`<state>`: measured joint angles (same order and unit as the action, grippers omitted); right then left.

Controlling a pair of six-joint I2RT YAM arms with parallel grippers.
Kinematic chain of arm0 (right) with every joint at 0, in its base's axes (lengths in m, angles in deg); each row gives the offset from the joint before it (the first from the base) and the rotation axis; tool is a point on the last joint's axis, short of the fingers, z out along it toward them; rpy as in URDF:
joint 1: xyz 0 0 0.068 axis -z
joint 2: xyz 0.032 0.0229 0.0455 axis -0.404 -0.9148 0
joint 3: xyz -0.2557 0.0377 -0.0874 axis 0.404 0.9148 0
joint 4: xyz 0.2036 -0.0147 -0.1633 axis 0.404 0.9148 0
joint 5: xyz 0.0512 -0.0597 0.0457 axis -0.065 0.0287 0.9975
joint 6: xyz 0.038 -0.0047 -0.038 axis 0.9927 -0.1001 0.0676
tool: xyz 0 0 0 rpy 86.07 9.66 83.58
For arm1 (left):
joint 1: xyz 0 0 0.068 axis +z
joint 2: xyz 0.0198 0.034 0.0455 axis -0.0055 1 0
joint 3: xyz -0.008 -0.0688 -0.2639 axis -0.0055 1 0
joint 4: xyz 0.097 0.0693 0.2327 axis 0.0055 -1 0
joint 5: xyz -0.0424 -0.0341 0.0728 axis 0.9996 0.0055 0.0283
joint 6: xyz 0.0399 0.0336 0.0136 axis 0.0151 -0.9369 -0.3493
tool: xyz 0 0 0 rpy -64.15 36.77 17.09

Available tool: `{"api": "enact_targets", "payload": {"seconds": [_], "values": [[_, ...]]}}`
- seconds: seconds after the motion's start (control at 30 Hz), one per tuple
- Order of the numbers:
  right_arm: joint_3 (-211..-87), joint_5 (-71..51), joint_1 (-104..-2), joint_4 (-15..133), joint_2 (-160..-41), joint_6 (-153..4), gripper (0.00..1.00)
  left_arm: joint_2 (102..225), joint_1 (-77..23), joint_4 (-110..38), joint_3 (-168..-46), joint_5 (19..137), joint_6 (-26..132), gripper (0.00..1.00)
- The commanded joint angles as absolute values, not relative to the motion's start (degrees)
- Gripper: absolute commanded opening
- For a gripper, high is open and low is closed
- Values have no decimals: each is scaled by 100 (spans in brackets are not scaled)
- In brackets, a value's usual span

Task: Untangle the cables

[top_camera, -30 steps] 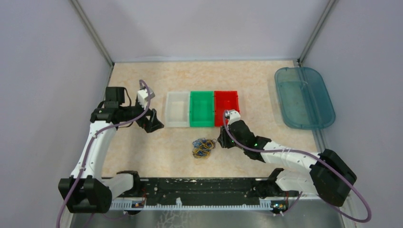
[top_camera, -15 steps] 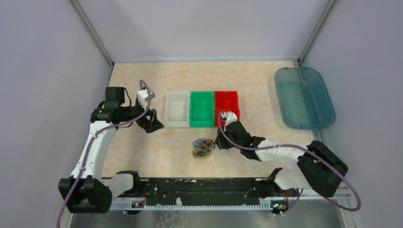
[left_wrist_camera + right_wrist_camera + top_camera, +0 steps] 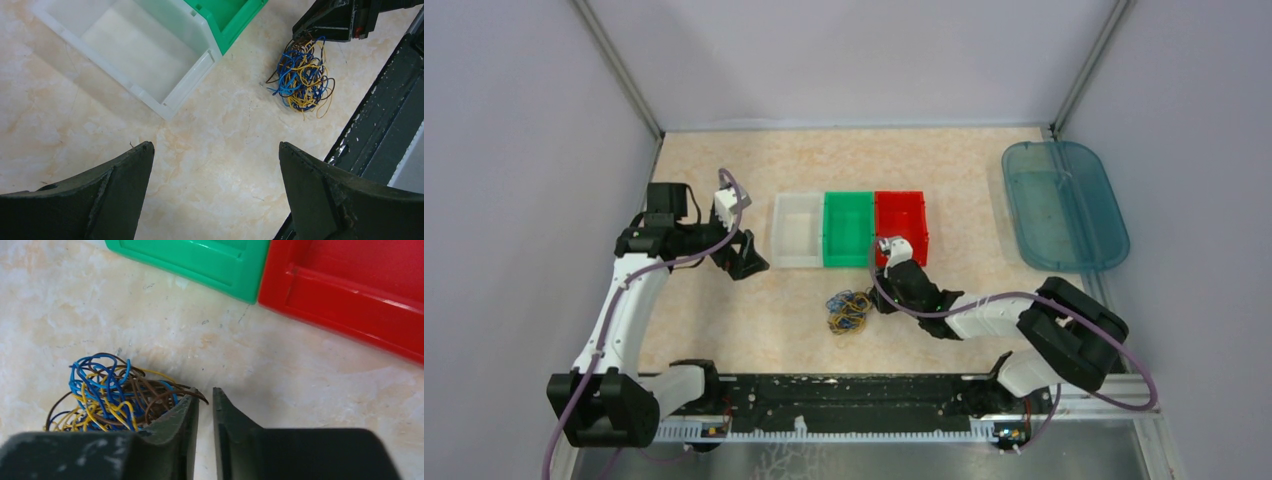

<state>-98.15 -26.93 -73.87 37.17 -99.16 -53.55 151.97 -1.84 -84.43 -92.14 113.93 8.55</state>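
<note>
The cables (image 3: 849, 311) lie as a small tangled bundle of blue, yellow and brown wires on the marbled table, just in front of the green bin. They also show in the left wrist view as cables (image 3: 301, 75) and in the right wrist view as cables (image 3: 112, 395). My right gripper (image 3: 876, 302) sits low at the bundle's right edge. In its own view the right gripper (image 3: 204, 391) has its jaws a narrow slit apart, with a brown wire end curling over the left fingertip into the gap. My left gripper (image 3: 746, 262) hovers wide open over bare table, left of the clear bin; its left gripper (image 3: 215, 147) holds nothing.
Three bins stand in a row behind the bundle: clear (image 3: 796, 230), green (image 3: 848, 228) and red (image 3: 901, 222). A teal tray (image 3: 1064, 205) lies at the far right. A black rail (image 3: 844, 395) runs along the near edge.
My right arm has slid left, bringing its gripper up against the right side of the bundle, and its jaws have narrowed. The left arm has stayed still.
</note>
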Motion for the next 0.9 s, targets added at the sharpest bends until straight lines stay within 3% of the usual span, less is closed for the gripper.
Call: {"api": "enact_targets", "payload": {"seconds": [0.0, 0.03, 0.07, 0.4, 0.87], "values": [[-9801, -2909, -7612, 2919, -10037, -5255, 9, 15234, -209, -8534, -9243, 11502, 715, 100], [-9778, -2888, -7646, 2832, -10006, -5251, 1, 15237, -211, -8538, -9240, 11518, 707, 100], [-9785, -2901, -7666, 2802, -9934, -5262, 0, 15240, -213, -8537, -9224, 11542, 710, 100], [-10733, -2743, -7798, 3513, -8420, -5477, 0, 15293, -311, -8564, -9380, 11812, 833, 100], [-12708, -2766, -8748, 4230, -8831, -5634, 0, 14732, -1750, -8525, -9617, 12258, 1405, 100]]}}
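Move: The cable tangle's middle lies about 5 cm left of the right hand, 2 cm back and slightly below; a brown strand of it is at that hand's fingertips. The green bin is about 14 cm ahead and 5 cm left of the right hand, the red bin equally far ahead and 5 cm right. From the left hand, the tangle is some 16 cm right, 3 cm back and 17 cm lower, the white bin 13 cm ahead and 6 cm right. Finish closing the right fingers on the brown strand at the tangle's edge, then lift it steeply, some 23 cm, carrying it about 10 cm left towards the left gripper while the wrist rolls left side up, tips the fingers upward and turns counter-clockwise. As it rises, bring the open left gripper about 6 cm right to meet the cables, also back and slightly up, turning it clockwise. ##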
